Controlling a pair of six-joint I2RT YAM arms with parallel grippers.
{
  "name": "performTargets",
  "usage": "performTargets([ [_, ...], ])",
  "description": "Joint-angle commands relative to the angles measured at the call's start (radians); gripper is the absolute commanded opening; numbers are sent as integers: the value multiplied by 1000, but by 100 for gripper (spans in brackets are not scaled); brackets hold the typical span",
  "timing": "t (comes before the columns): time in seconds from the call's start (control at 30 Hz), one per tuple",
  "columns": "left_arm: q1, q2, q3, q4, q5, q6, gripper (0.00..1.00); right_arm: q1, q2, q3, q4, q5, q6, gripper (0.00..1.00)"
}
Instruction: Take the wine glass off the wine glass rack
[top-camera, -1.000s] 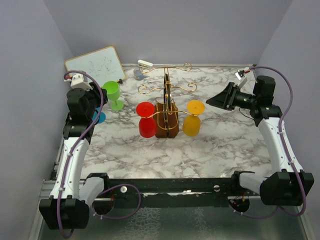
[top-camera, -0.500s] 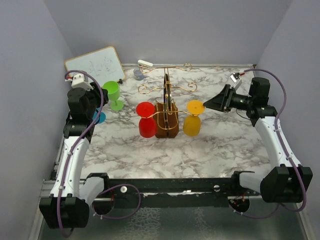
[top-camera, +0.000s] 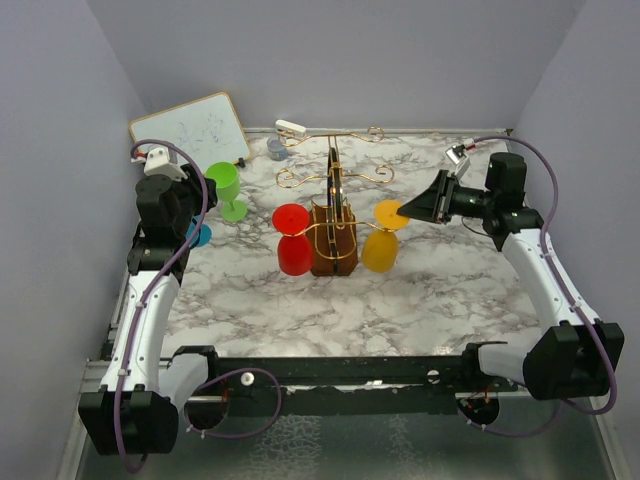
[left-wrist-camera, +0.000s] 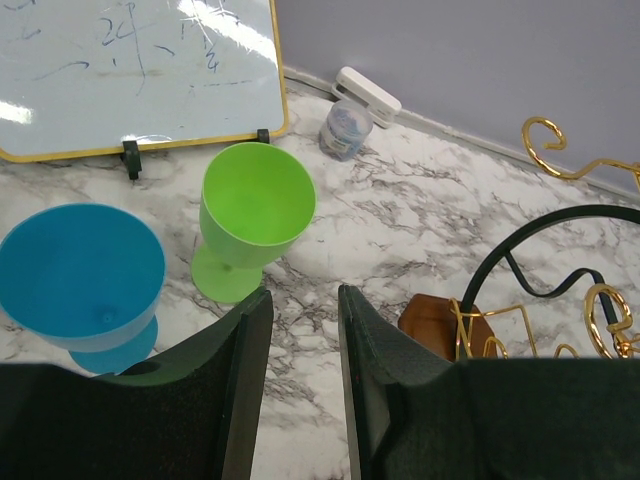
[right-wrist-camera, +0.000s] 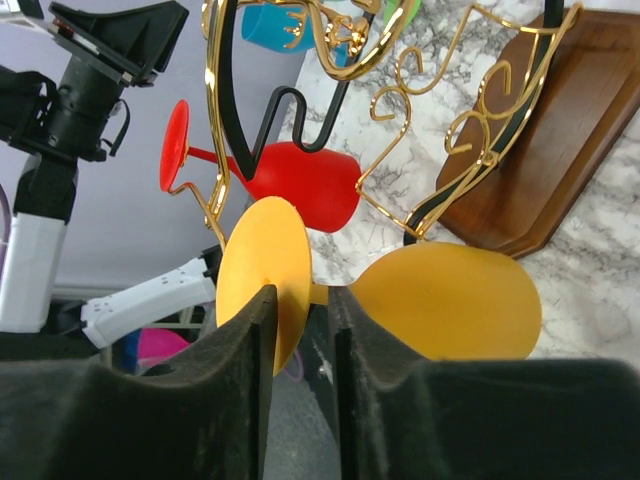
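Observation:
The wine glass rack (top-camera: 333, 250) stands mid-table: a brown wooden block with a gold wire frame. It also shows in the right wrist view (right-wrist-camera: 540, 150) and the left wrist view (left-wrist-camera: 440, 325). An orange wine glass (top-camera: 383, 245) hangs upside down on its right arm and a red wine glass (top-camera: 293, 245) on its left. My right gripper (top-camera: 403, 210) is at the orange glass's foot. In the right wrist view the right gripper (right-wrist-camera: 302, 295) has closed narrowly over the foot rim and stem of the orange glass (right-wrist-camera: 450, 300). My left gripper (left-wrist-camera: 303, 300) is open and empty, above the table's left side.
A green glass (top-camera: 225, 188) and a blue glass (top-camera: 200, 235) stand upright at the left, below my left gripper. A whiteboard (top-camera: 190, 128) leans on the back wall. A small jar (left-wrist-camera: 345, 128) and a white stapler (left-wrist-camera: 368, 95) lie at the back.
My right gripper has moved left to the orange glass's foot and narrowed around it. The orange glass has shifted slightly left. The left arm has not moved.

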Motion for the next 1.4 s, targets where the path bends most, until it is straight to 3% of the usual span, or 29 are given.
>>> performTargets([
  [0.0, 1, 2, 2, 28, 26, -3, 36, 4, -12, 7, 48, -1, 20, 16],
  [0.27, 1, -1, 2, 26, 24, -2, 36, 4, -68, 20, 38, 36, 67, 1],
  [1.37, 1, 1, 5, 21, 28, -2, 36, 3, -143, -4, -3, -41, 107, 1],
])
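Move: The right hand's half-closed fingers already straddle the rim of the yellow wine glass's foot, whose middle lies about 3 cm to the left, level in height and 1 cm back. The bowl hangs below. The empty hook is some 9 cm ahead and 2 cm left. The rack's post stands about 14 cm left and 4 cm ahead, and the red glass's foot 23 cm left, 1 cm back. From the left hand, the yellow foot is roughly 36 cm right and 7 cm back. The right fingers shut on the near-right rim of the yellow glass's foot, one pad above it and one beneath, and keep the pinch. The hand lifts about 3.5 cm and eases back a good 2 cm towards the robot, in two short pulls, hardly turning, drawing the foot up off the rack's wires. ##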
